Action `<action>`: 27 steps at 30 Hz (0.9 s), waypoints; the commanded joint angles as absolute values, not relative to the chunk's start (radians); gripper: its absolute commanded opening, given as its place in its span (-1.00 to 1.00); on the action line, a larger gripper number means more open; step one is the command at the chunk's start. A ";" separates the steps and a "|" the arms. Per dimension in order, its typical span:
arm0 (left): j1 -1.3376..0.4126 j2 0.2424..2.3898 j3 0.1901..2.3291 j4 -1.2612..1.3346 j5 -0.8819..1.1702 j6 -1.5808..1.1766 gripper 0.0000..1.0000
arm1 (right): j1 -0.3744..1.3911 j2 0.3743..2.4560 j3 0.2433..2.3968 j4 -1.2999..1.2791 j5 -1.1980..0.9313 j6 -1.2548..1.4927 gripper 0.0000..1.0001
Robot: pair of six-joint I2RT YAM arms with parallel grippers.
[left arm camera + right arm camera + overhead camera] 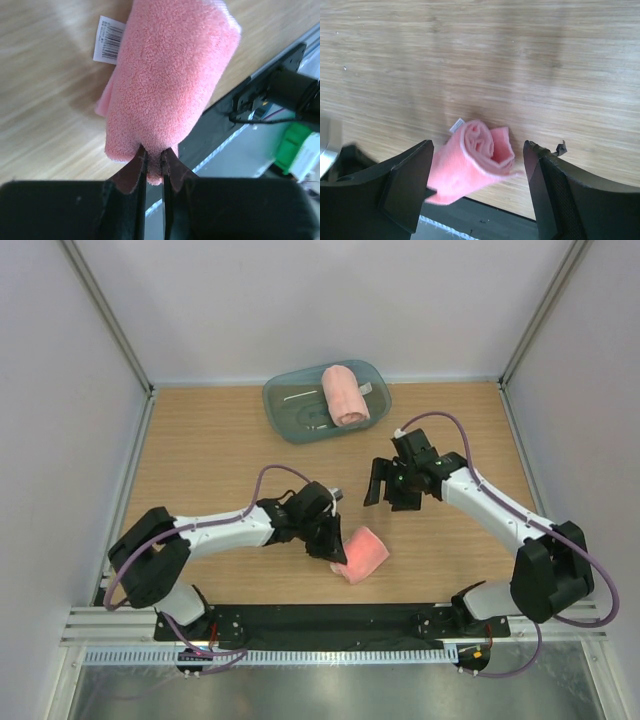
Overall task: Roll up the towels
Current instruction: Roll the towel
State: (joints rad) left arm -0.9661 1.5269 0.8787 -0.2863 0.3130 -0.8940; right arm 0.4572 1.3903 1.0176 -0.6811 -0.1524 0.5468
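One salmon-pink towel (362, 555) is held rolled just above the wooden table near the front edge. My left gripper (335, 548) is shut on the roll's left end; in the left wrist view the jaws pinch a fold of the roll (170, 75) at the gripper (153, 161), and a white barcode tag (109, 39) sticks out. My right gripper (388, 485) hangs open above the table, up and to the right of that roll, apart from it. From the right wrist the roll's spiral end (480, 152) shows beyond the wide-spread fingers (410, 180). A second rolled towel (345, 393) lies in the teal tub (285, 405).
The translucent teal tub stands at the back centre of the table with small items inside. The black base rail (330, 620) runs along the near edge just below the front roll. Grey walls enclose the left, right and back sides.
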 commanded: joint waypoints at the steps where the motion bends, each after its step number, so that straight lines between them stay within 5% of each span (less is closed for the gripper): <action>1: -0.905 1.611 0.862 -0.184 0.498 -0.963 -0.99 | 0.460 1.326 1.017 -0.721 -0.155 0.526 0.59; 12: -0.894 1.644 0.910 -0.190 0.449 -0.930 -0.99 | 0.468 1.098 0.827 -0.649 -0.348 0.653 0.58; 27: -0.896 1.635 0.887 -0.132 0.505 -0.949 -0.96 | 0.676 1.236 0.684 -0.450 -0.172 0.856 0.67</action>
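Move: The right hand, open and empty, has the middle of the half-rolled towel about 12 cm back towards the base, 5 cm to its left and 7 cm below. The towel's white tag is some 7 cm back, 7 cm left and 7 cm below that hand, and the tub's middle is roughly 27 cm ahead and 15 cm left. The left hand already pinches the roll's left end; the towel's middle lies about 6 cm to its right, 2 cm ahead and 3 cm below. The right hand arcs back towards the towel, travelling about 9 cm with its fingers staying wide open: it first climbs some 4 cm, then drops about 8 cm and drifts nearly 4 cm left, bringing the fingers astride the free right-hand part of the roll without closing. Early on, the left hand keeps its pinch on the roll's left end and sinks about 2 cm, its wrist tilting under 10 degrees, then practically holds still there. ##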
